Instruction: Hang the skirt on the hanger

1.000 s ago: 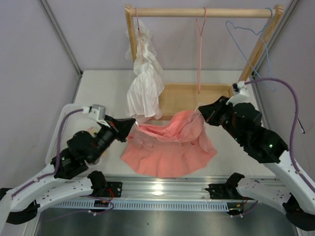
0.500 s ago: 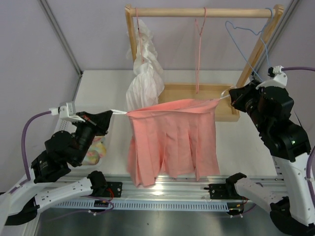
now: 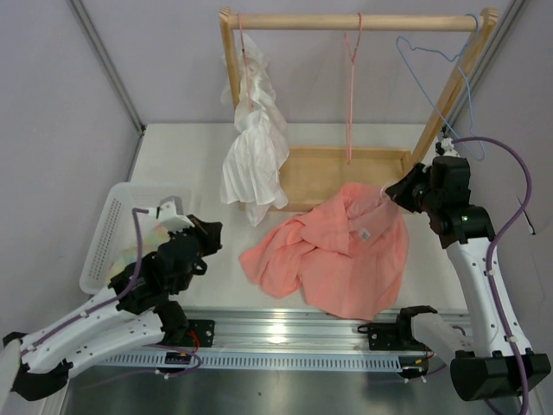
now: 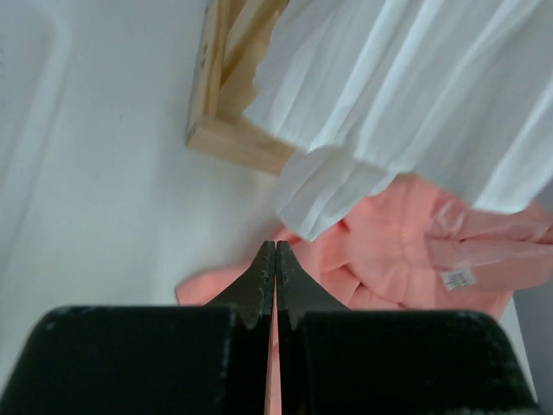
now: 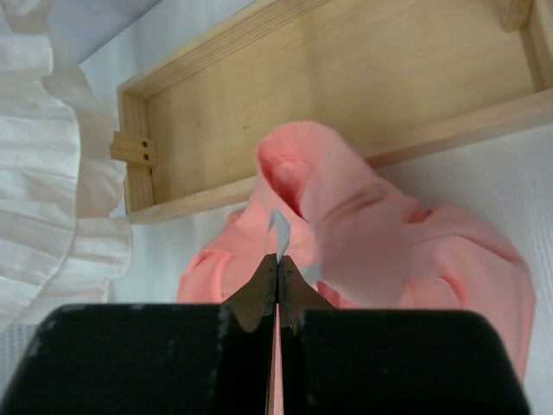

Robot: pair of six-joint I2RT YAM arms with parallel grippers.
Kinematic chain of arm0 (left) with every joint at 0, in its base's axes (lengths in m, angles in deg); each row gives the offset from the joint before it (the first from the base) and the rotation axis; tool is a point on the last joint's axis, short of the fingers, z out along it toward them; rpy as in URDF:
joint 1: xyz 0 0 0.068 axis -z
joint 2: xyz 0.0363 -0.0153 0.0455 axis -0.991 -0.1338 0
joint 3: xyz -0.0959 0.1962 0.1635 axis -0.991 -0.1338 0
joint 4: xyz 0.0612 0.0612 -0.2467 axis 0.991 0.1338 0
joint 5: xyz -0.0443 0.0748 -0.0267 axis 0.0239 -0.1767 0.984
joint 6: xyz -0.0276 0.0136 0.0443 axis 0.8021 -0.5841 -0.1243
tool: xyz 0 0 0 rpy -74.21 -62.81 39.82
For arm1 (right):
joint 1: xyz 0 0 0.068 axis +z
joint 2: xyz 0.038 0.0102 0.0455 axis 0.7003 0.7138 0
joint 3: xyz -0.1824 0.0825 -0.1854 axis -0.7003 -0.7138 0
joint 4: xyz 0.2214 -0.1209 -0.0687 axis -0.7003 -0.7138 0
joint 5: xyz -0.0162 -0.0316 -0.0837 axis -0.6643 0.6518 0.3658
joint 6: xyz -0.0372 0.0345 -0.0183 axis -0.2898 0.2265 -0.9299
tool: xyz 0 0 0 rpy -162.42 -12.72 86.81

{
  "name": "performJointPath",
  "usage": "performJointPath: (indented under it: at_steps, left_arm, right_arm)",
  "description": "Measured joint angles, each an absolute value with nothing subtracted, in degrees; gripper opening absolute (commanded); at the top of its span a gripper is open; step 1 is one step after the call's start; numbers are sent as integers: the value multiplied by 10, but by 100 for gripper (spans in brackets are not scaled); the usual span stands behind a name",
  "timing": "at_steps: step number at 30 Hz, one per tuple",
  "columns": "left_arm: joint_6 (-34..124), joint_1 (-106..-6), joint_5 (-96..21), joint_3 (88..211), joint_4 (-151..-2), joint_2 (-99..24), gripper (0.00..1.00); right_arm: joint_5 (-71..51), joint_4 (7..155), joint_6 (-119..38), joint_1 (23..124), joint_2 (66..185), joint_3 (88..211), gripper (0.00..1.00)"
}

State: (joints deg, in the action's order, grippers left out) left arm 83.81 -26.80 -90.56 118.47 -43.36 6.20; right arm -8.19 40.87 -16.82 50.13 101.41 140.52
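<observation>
The salmon-pink skirt (image 3: 341,251) lies crumpled on the table in front of the wooden rack, its right top corner lifted. My right gripper (image 3: 390,192) is shut on a thin white ribbon loop (image 5: 278,229) at the skirt's (image 5: 363,233) waistband. My left gripper (image 3: 216,232) is shut and holds nothing, a short way left of the heap; in its wrist view the tips (image 4: 275,246) point at the skirt (image 4: 389,251). The thin pink hanger (image 3: 350,95) hangs bare from the middle of the rod.
A white ruffled garment (image 3: 255,147) hangs at the rod's left end, reaching down near the skirt. A light-blue wire hanger (image 3: 432,54) hangs at the right end. The wooden rack's base frame (image 3: 346,173) lies behind the skirt. A white basket (image 3: 108,238) holds a patterned cloth at the left.
The skirt was stretched between both grippers; now the left gripper no longer holds it and has drawn back low, the skirt has dropped into a heap, and the right gripper has come down still holding it.
</observation>
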Motion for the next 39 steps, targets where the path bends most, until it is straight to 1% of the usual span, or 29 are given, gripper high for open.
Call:
performJointPath:
  at_steps: [2, 6, 12, 17, 20, 23, 26, 30, 31, 34, 38, 39]
  left_arm:
    - [851, -270, -882, 1138, -457, 59, 0]
    - [857, -270, -834, 1088, -503, 40, 0]
    - [845, -263, -769, 1033, -626, 24, 0]
    - [809, -252, -719, 1018, -725, 16, 9]
    - [785, -249, -698, 1028, -762, 1, 13]
    - [763, -248, -679, 1044, -797, -21, 16]
    - [738, -247, -654, 1063, -831, -40, 21]
    - [701, -245, -623, 1119, -858, -85, 29]
    - [691, -245, -619, 1147, -858, -102, 35]
    - [661, -243, -621, 1247, -857, -164, 42]
    - [623, -243, -668, 1458, -836, -291, 50]
    - [610, -243, -687, 1527, -831, -334, 54]
  right_arm:
    - [-94, 422, -165, 503, 1010, 1389, 0]
    - [-93, 433, -157, 535, 987, 1370, 0]
    - [-60, 450, -136, 643, 963, 1352, 0]
    - [3, 456, -117, 773, 1011, 1376, 0]
    - [27, 459, -114, 823, 1049, 1413, 0]
    - [34, 459, -114, 833, 1056, 1436, 0]
    - [33, 464, -114, 823, 1036, 1432, 0]
    - [23, 470, -114, 794, 984, 1391, 0]
    - [22, 471, -114, 789, 972, 1378, 0]
    - [22, 464, -114, 785, 947, 1351, 0]
    - [28, 448, -114, 782, 936, 1340, 0]
    - [29, 445, -114, 780, 935, 1340, 0]
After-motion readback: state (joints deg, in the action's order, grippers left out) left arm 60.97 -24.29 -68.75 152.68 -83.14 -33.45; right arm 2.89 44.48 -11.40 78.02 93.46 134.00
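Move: The pink middle hanger hangs roughly 22 cm ahead of the left hand, 30 cm to its right and 14 cm above it. The white garment is about 20 cm ahead of the left hand, 10 cm right and a few centimetres up. From the right hand, already pinching the pink skirt's white loop, that hanger is some 15 cm ahead, 10 left and 11 up; the skirt's bulk lies 10 cm left, level fore and aft, 23 below; the blue hanger is about 17 ahead, 8 right and 12 up. The empty left hand swings about 20 cm to the right, first dipping some 7 cm, then climbing steeply past its starting height and finally edging forward towards the pink hanger, while it turns about 30 degrees clockwise, tilts its fingers upward and opens them from shut to nearly half. The right hand keeps the skirt's loop pinched and carries it left at roughly the same height, overshooting and easing back to end about 10 cm left and 6 cm nearer the base, turned some 15 degrees counter-clockwise. ##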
